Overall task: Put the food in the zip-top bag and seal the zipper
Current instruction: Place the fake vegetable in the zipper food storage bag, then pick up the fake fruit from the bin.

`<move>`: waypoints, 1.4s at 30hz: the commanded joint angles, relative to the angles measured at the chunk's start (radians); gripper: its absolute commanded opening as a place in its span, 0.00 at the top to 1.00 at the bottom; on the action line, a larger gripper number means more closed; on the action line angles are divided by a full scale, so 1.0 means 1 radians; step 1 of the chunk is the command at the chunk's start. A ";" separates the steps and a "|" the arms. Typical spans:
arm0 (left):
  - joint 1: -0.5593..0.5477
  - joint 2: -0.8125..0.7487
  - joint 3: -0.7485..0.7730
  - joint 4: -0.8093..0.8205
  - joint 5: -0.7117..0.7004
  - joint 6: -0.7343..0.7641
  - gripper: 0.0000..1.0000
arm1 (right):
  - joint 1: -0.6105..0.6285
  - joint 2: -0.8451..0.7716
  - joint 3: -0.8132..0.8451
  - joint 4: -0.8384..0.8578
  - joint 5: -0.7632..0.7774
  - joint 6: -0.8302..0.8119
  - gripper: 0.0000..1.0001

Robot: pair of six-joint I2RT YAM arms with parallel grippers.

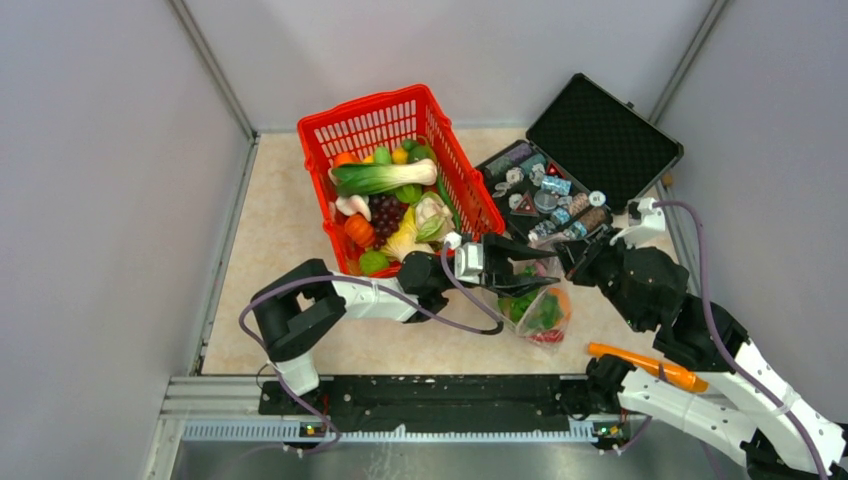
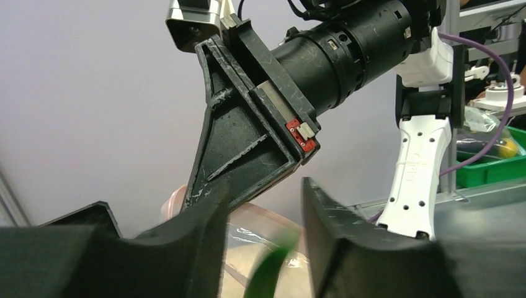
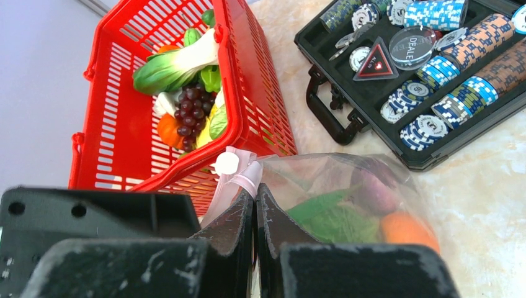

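Observation:
The clear zip-top bag point(image 1: 540, 308) hangs from my right gripper in front of the red basket, with green leaves, an orange piece and something red inside. In the right wrist view the bag point(image 3: 347, 198) shows a green leaf, a purple piece and an orange one. My right gripper point(image 3: 254, 189) is shut on the bag's mouth edge at its pink zipper strip point(image 3: 247, 176). My left gripper point(image 1: 533, 265) hovers open over the bag's mouth. Between its fingers point(image 2: 211, 211) a blurred green food piece point(image 2: 273, 270) hangs above the bag point(image 2: 248, 245), touching neither finger.
The red lattice basket point(image 1: 455, 165) behind the bag holds more toy food: a bok choy, grapes, a pumpkin and green and orange rounds. An open black case point(image 1: 600, 130) with poker chips sits at the back right, close to the right arm. Grey walls enclose the table.

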 commanded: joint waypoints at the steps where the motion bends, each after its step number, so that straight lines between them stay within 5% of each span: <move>1: 0.011 -0.046 -0.024 0.094 -0.004 0.010 0.44 | -0.005 -0.014 0.032 0.058 0.002 0.005 1.00; 5: 0.003 -0.096 -0.029 0.005 0.030 0.047 0.45 | -0.005 -0.011 0.025 0.069 -0.003 0.006 1.00; 11: -0.006 -0.283 -0.021 -0.342 0.038 0.105 0.53 | -0.006 -0.011 0.027 0.066 -0.003 0.005 1.00; 19: -0.004 -0.538 0.228 -1.260 -0.196 0.216 0.20 | -0.006 -0.011 0.018 0.078 -0.004 0.005 1.00; 23: 0.004 -0.625 0.194 -1.358 -0.392 0.261 0.02 | -0.005 -0.009 0.010 0.089 -0.014 0.004 1.00; 30: 0.076 -0.693 0.202 -1.516 -0.786 0.171 0.01 | -0.006 -0.014 0.008 0.081 -0.012 0.016 1.00; 37: 0.355 -0.691 0.232 -1.728 -0.748 -0.121 0.01 | -0.005 -0.024 0.004 0.076 -0.005 0.021 1.00; 42: 0.479 -0.604 0.300 -1.897 -0.691 -0.140 0.01 | -0.006 -0.023 -0.004 0.083 -0.007 0.023 1.00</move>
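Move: The left hand is at the mouth of the bag, whose filled body hangs about 12 cm below, level ahead and 2 cm to its right. The basket food it turns to next, the cauliflower, lies roughly 23 cm ahead, 19 cm left and 13 cm below. The Chinese cabbage sits about 17 cm ahead and 24 cm left, the purple grapes 22 cm ahead and 28 cm left, both some 14 cm down. From the right hand the cauliflower is about 22 cm ahead and 24 cm left. Backing out slowly to the left and up from the bag mouth, the left hand lets the green pepper go, its already parting fingers spreading to fully wide. It climbs about 11 cm, then swings left and forward over the basket while sinking back to its starting height, the wrist turning some 80 degrees from pointing right and up to forward and slightly down. The right hand keeps the bag edge pinched. ##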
